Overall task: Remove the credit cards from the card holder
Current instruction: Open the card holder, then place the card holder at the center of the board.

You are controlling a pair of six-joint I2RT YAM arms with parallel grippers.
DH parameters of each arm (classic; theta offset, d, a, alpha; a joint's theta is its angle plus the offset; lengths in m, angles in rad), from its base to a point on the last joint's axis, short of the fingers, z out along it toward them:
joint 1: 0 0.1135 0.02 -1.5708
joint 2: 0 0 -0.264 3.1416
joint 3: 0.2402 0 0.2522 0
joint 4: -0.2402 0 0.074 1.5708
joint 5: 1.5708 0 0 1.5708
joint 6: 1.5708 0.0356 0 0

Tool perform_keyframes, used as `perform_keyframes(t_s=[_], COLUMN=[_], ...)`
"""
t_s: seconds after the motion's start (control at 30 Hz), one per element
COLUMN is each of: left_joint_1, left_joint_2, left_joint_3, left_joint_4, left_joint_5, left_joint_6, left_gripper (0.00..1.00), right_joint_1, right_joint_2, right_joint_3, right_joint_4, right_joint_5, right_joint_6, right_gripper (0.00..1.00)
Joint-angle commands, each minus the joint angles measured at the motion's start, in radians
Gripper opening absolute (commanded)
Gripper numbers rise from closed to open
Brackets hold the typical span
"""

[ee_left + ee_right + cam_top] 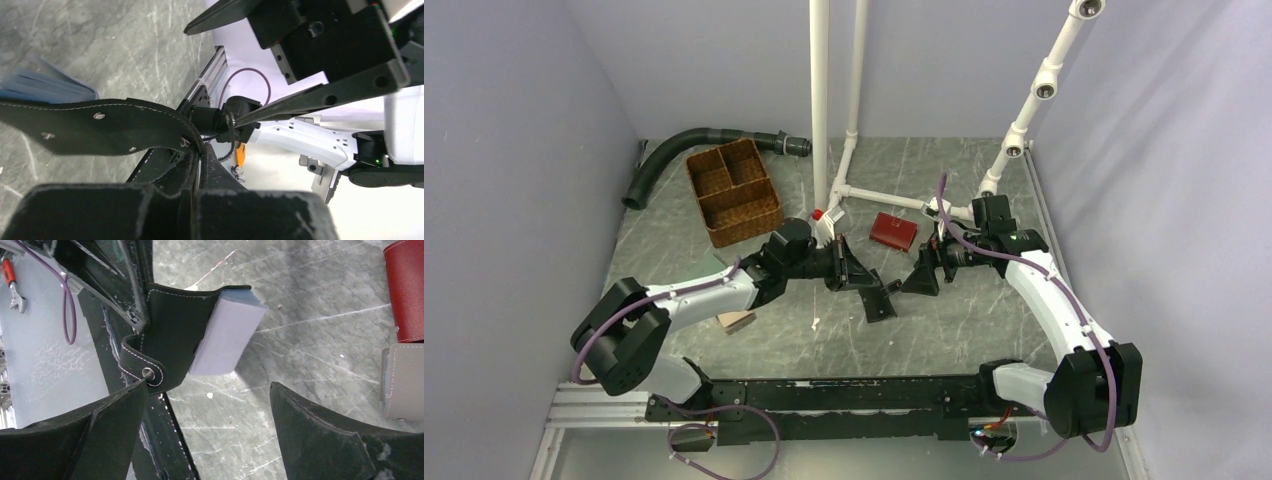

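Note:
The card holder (876, 298) is black and hangs open above the table's middle. My left gripper (844, 268) is shut on one edge of it; in the left wrist view the jaws (200, 167) pinch the black leather (100, 127). In the right wrist view its stitched black flap (175, 335) ends in a light blue panel (227, 332). My right gripper (921, 275) stands open just right of the holder, its fingers wide apart (207, 395) with only bare table between them. No credit cards show in any view.
A red wallet (893, 231) lies behind the grippers, with a grey one (402, 382) beside it. A wicker basket (732, 192) and a black hose (684, 150) sit at the back left. White pipes (820, 100) rise at the back. A beige wallet (736, 321) lies under the left arm.

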Motion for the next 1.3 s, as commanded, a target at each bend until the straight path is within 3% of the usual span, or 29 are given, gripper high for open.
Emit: perform_keyframes(t_s=[0.0,0.27,0.43,0.8,0.9,1.1,1.27], left_joint_1=[-0.002,0.043,0.045,0.031,0.040,0.116,0.148], left_joint_2=[-0.074,-0.097,-0.069,0.111,0.088,0.025,0.004], left_joint_3=[-0.006,-0.176,-0.071,0.126,0.040,-0.313,-0.375], left_joint_4=[0.133,0.175,0.066,0.223,0.224,0.324,0.144], left_joint_5=[0.016,-0.003,0.020,0.115,0.118,0.079,0.069], left_joint_6=[-0.038,-0.121,-0.079,-0.167,-0.163,-0.274,-0.242], left_gripper=[0.00,0.00,0.00,0.00,0.00,0.00,0.00], right_joint_1=[-0.002,-0.002,-0.003,-0.030,-0.037,-0.040,-0.040], right_joint_2=[-0.010,0.003,0.008,-0.006,-0.010,-0.005,0.018], right_joint_3=[0.004,-0.001,-0.004,-0.006,-0.012,-0.019,-0.015], right_joint_4=[0.032,0.040,0.049,0.057,0.059,0.062,0.055], right_joint_5=[0.009,0.020,0.024,0.050,0.048,0.049,0.032], right_joint_6=[0.007,0.007,0.011,0.027,0.026,0.018,0.006], right_gripper=[0.93,0.93,0.92,0.92,0.92,0.92,0.92])
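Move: The left hand pinches the cover's edge of the black card holder, which hangs some 6 cm below it and about 2 cm to its right and 1 cm back. The bare table patch it is taken to lies about 14 cm below this hand, 2 cm back and 1 cm right. On the table, the red wallet is roughly 20 cm ahead and 6 cm right, the grey wallet 15 cm ahead and 14 cm right. From the right hand, the card holder lies about 8 cm left, 3 cm back and 5 cm lower. Down and left in one quick swing, after two small bobs of some 3 to 5 cm left and down and back to the right, the left hand lowers the card holder to the table. The last sweep drops about 12 cm, drawing left and some 5 cm back while the hand turns roughly 25 degrees, its closed fingers keeping their pinch on the cover's edge. The wide-open right hand eases only about 2 cm aside. ##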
